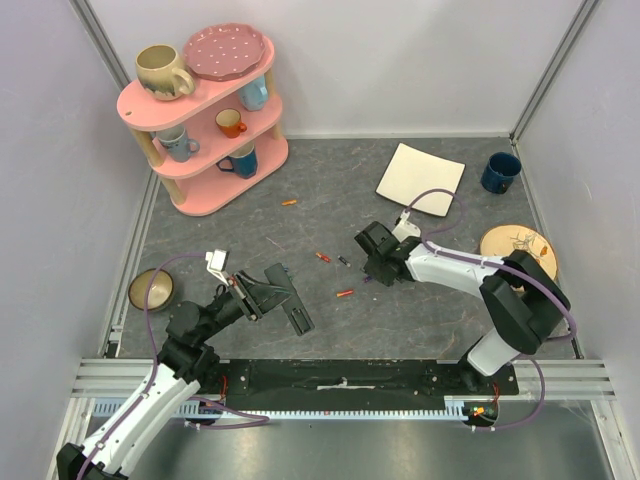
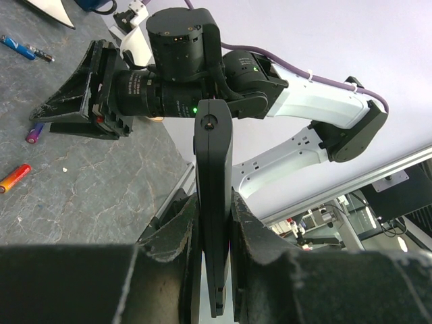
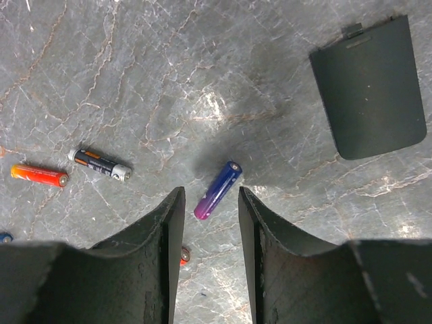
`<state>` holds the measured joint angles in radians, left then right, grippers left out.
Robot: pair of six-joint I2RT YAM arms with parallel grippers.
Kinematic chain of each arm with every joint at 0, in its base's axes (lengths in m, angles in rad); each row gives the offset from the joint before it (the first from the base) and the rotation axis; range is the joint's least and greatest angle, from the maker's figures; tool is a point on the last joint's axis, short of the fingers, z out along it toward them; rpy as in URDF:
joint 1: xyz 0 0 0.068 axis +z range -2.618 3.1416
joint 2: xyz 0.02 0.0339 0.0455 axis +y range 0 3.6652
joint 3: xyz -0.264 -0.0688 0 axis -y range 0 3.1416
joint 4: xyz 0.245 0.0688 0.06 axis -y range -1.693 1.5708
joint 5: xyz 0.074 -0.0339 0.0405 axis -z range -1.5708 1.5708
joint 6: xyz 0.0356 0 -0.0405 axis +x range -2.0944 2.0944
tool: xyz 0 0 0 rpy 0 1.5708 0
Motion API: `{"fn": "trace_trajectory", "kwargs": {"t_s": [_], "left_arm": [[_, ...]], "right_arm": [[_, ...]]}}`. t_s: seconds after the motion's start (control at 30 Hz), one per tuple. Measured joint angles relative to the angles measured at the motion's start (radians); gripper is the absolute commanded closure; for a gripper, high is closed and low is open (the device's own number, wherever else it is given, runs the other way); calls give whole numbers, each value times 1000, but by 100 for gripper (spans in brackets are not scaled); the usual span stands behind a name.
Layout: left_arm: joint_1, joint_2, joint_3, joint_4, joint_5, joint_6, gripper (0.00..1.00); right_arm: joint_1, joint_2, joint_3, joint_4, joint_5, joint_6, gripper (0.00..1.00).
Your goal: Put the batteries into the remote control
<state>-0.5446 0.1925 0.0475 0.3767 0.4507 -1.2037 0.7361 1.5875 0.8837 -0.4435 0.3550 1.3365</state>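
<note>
My left gripper [image 2: 214, 199] is shut on the remote control [image 2: 214, 155], a slim black bar held on edge above the table, seen in the top view as the remote control [image 1: 300, 318] near the left gripper [image 1: 278, 292]. My right gripper [image 3: 210, 194] hangs low over the table with its jaws part-way open. A blue-and-purple battery [image 3: 217, 190] lies on the table between the fingertips, with a gap on each side. A black-and-orange battery [image 3: 100, 164] and a red-orange battery [image 3: 39, 175] lie to the left. A red battery [image 3: 183, 255] peeks out beside the left finger.
The black battery cover [image 3: 370, 88] lies flat, up and right of the jaws. Loose batteries lie mid-table [image 1: 323, 257] and further back [image 1: 289, 202]. A pink shelf with mugs [image 1: 205, 185], a white plate [image 1: 420, 178], a blue mug [image 1: 500, 172], a wooden disc [image 1: 518, 248] and a bowl [image 1: 152, 290] ring the table.
</note>
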Motion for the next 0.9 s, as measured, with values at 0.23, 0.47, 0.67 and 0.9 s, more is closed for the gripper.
{"fn": "trace_trajectory", "kwargs": {"t_s": [0.23,0.47,0.67,0.9], "left_arm": [[0,0,0,0,0,0,98],[0,0,0,0,0,0,98],[0,2,0,0,0,0,98],[0,4,0,0,0,0,98]], "right_arm": [[0,42,16,-5,8,10,58],[0,52,19,-10,14,18,67],[0,63,24,-8,21,13,90],[0,64,26,-5,22,-38,100]]}}
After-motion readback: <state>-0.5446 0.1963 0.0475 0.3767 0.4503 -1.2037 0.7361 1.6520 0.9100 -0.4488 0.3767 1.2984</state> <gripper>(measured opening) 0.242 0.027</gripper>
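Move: The blue battery lies almost straight below the right hand's half-open fingers, about 2 cm down and 1 cm ahead. On the table around it, the grey battery is some 6 cm ahead and 6 cm left of this hand, the orange one 3 cm back and 6 cm left, and the battery cover 4 cm ahead and 10 cm right. From the left hand the blue battery lies about 14 cm ahead, 14 cm right and 21 cm below. The right hand sinks about 1.5 cm, nearly straight down, until its fingertips are at the blue battery on the table, with hardly any sideways travel and the slanting finger angle kept. With most of that descent done, the fingers go from a little under half open to almost shut, the tips coming in against the battery's two sides and pinching it about its middle. ##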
